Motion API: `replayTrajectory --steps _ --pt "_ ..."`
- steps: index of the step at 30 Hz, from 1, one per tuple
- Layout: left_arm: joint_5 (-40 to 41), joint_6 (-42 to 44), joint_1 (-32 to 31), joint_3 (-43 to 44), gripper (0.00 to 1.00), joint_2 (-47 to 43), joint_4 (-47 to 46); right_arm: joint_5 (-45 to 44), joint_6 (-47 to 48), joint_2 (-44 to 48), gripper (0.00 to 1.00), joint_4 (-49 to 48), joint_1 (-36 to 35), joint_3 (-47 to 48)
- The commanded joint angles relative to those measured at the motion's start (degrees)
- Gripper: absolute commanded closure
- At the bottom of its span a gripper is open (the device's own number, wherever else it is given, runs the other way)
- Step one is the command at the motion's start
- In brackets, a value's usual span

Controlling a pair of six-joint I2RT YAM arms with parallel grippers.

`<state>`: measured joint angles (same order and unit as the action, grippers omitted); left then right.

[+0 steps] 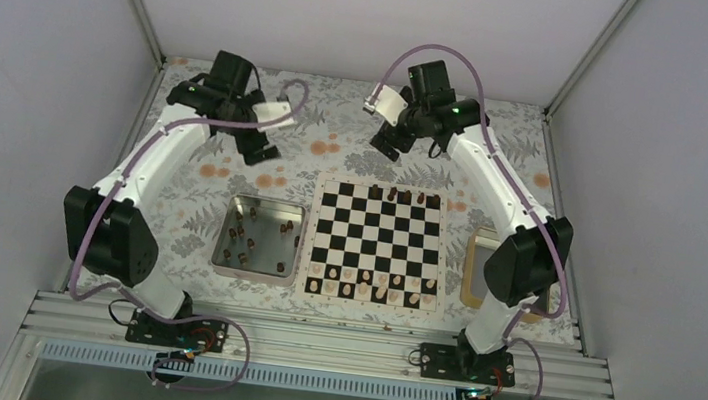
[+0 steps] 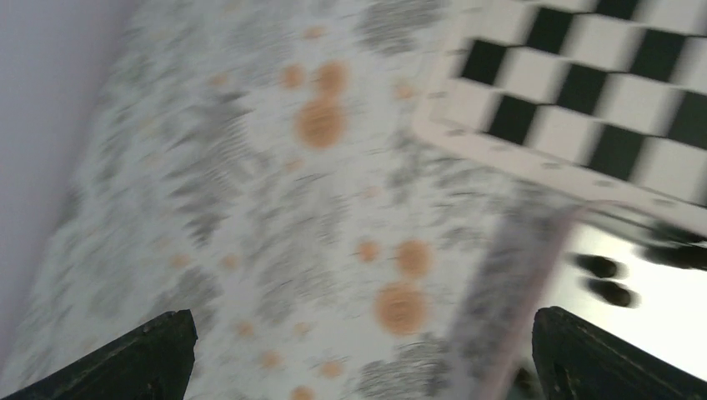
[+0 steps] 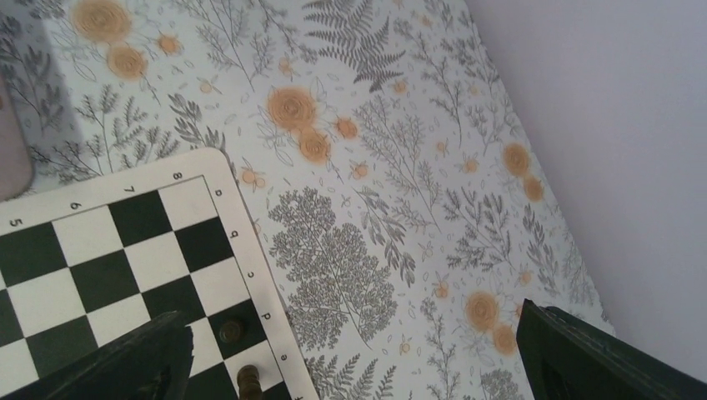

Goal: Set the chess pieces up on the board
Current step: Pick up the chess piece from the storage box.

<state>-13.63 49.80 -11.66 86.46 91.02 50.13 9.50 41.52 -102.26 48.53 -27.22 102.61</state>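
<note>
The board (image 1: 377, 243) lies mid-table, with several dark brown chess pieces (image 1: 406, 197) on its far row and cream pieces on its near rows. More dark pieces (image 1: 247, 238) lie in the metal tray (image 1: 227, 233) to the left of the board. My left gripper (image 1: 257, 149) is open and empty above the cloth, beyond the tray. Its blurred wrist view (image 2: 363, 358) shows the board's corner (image 2: 584, 83) and two dark pieces (image 2: 600, 267) in the tray. My right gripper (image 1: 386, 146) is open and empty beyond the board's far edge. Its wrist view (image 3: 350, 358) shows two dark pieces (image 3: 231, 331) on the edge squares.
A floral cloth (image 1: 336, 148) covers the table. A light wooden tray (image 1: 476, 264) lies right of the board, partly hidden by the right arm. Grey walls close in the left, back and right sides.
</note>
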Motion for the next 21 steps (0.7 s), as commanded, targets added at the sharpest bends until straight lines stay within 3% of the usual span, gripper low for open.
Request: replayTrajectory --steps 1,10,21 --pt "-13.13 12.15 -2.27 -3.85 0.0 -2.74 12.37 -1.57 0.45 1.18 0.0 -2.54 0.64 -1.44" --pt "-20.83 22.26 -3.18 -16.82 0.0 -5.08 8.49 3.74 4.24 6.4 0.0 1.15 2.89 -4.92" --pt "-22.14 20.17 -11.34 -22.86 0.06 -1.74 1.37 7.57 4.28 5.58 0.0 -1.3 6.74 -8.23"
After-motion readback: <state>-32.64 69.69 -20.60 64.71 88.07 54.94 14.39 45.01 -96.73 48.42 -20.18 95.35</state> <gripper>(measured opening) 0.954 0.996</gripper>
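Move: The dark chess piece by the storage box's right wall lies about 15 cm back, 9 cm to the right and 19 cm below the empty left hand. Two pieces close together stand about 3 cm farther out than it and 2 cm to its left; a lone piece stands some 5 cm nearer the base and 3 cm to its left. From the right hand, the wall-side piece is roughly 16 cm back, 12 cm left and 22 cm down. The open left hand sweeps back about 14 cm, down some 10 cm and right about 7 cm, heading over the storage box towards the piece by its right wall. Its wrist turns clockwise some 30 degrees and the fingers tip in to point down and to the right. Touching nothing, the open right hand drifts about 5 cm right, still high beyond the board. ##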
